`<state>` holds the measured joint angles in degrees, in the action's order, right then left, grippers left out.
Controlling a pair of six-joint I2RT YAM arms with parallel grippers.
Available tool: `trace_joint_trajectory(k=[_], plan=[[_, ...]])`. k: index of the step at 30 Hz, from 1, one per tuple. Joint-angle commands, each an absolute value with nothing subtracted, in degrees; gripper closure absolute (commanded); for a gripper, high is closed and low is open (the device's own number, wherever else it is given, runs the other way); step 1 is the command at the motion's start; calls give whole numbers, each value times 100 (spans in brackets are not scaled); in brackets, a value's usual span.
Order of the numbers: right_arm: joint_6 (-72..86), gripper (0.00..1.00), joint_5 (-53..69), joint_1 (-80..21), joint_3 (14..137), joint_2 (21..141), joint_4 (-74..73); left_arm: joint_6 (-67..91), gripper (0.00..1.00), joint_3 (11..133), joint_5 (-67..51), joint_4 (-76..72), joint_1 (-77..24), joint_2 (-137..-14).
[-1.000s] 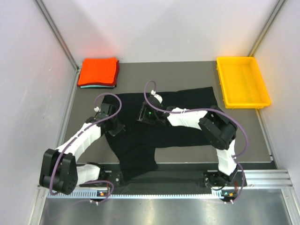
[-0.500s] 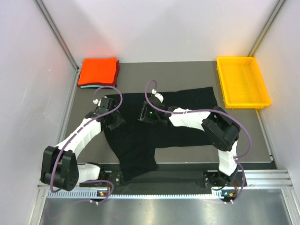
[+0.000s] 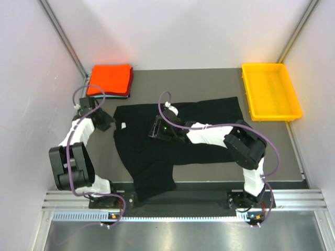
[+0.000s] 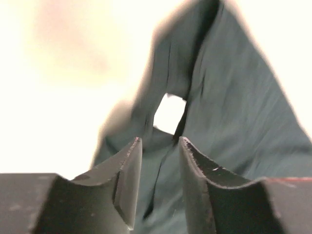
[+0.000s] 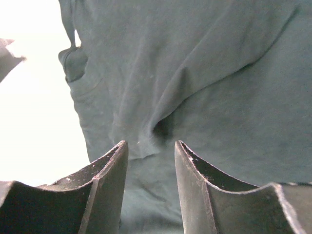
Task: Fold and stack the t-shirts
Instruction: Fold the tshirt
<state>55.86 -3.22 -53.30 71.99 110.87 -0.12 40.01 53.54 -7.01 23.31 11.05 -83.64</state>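
The black t-shirt (image 3: 220,110) lies spread across the middle of the mat, one end trailing toward the near edge. Its white neck label (image 3: 124,125) shows near the left side. My left gripper (image 3: 108,125) hovers at the shirt's left edge, open. In the left wrist view the left gripper (image 4: 158,146) has dark cloth (image 4: 234,107) beyond its tips and nothing pinched. My right gripper (image 3: 152,130) is over the shirt's middle-left. In the right wrist view it (image 5: 148,146) stands open just above wrinkled cloth (image 5: 219,97). A folded orange-red shirt (image 3: 110,79) rests on a teal one (image 3: 107,96) at the back left.
A yellow plastic tray (image 3: 270,91) sits at the back right corner of the mat. White walls close in on the left, right and back. The metal rail with both arm bases (image 3: 178,201) runs along the near edge.
My left gripper opened, let go of the black shirt and swung left and back to the shirt's left edge. The shirt's left part now lies flatter and wider. The right arm shifted slightly left.
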Motion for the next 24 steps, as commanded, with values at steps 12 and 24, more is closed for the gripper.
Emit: trace_joint_trajectory(k=[12, 24], plan=[[4467, 59, -678, -6108, 8358, 11812, -132, 3964, 85, 7188, -2416, 941, 1731, -10827], [3094, 59, -1036, -6284, 9650, 12735, -1037, 4070, 92, 7594, -2672, 765, 1925, -11883]])
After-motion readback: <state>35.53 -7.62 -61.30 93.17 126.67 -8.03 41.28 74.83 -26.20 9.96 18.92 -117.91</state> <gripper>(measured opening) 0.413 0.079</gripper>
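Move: The near end of the folding lies at the black t-shirt's far left corner, about 14 cm straight ahead of the left hand and some 7 cm below it. The white label is only about 4 cm ahead and 3 cm right of that hand, while the orange stack stands about 27 cm ahead and 5 cm left. For the right hand, the shirt's left edge is roughly 18 cm left, level with it and 6 cm below; the label lies about 10 cm ahead and 15 cm left. The left hand reaches forward about 12 cm past the white label, dropping some 6 cm and drifting a little left, its left side dipping about 15 degrees, while its fingers go from half open to nearly shut and come down close beside the t-shirt's far left corner. Meanwhile the right hand, fingers staying open, eases back slightly and then sweeps left about 8 cm over the shirt towards its left edge, turning counter-clockwise and sinking about 3 cm late on. ##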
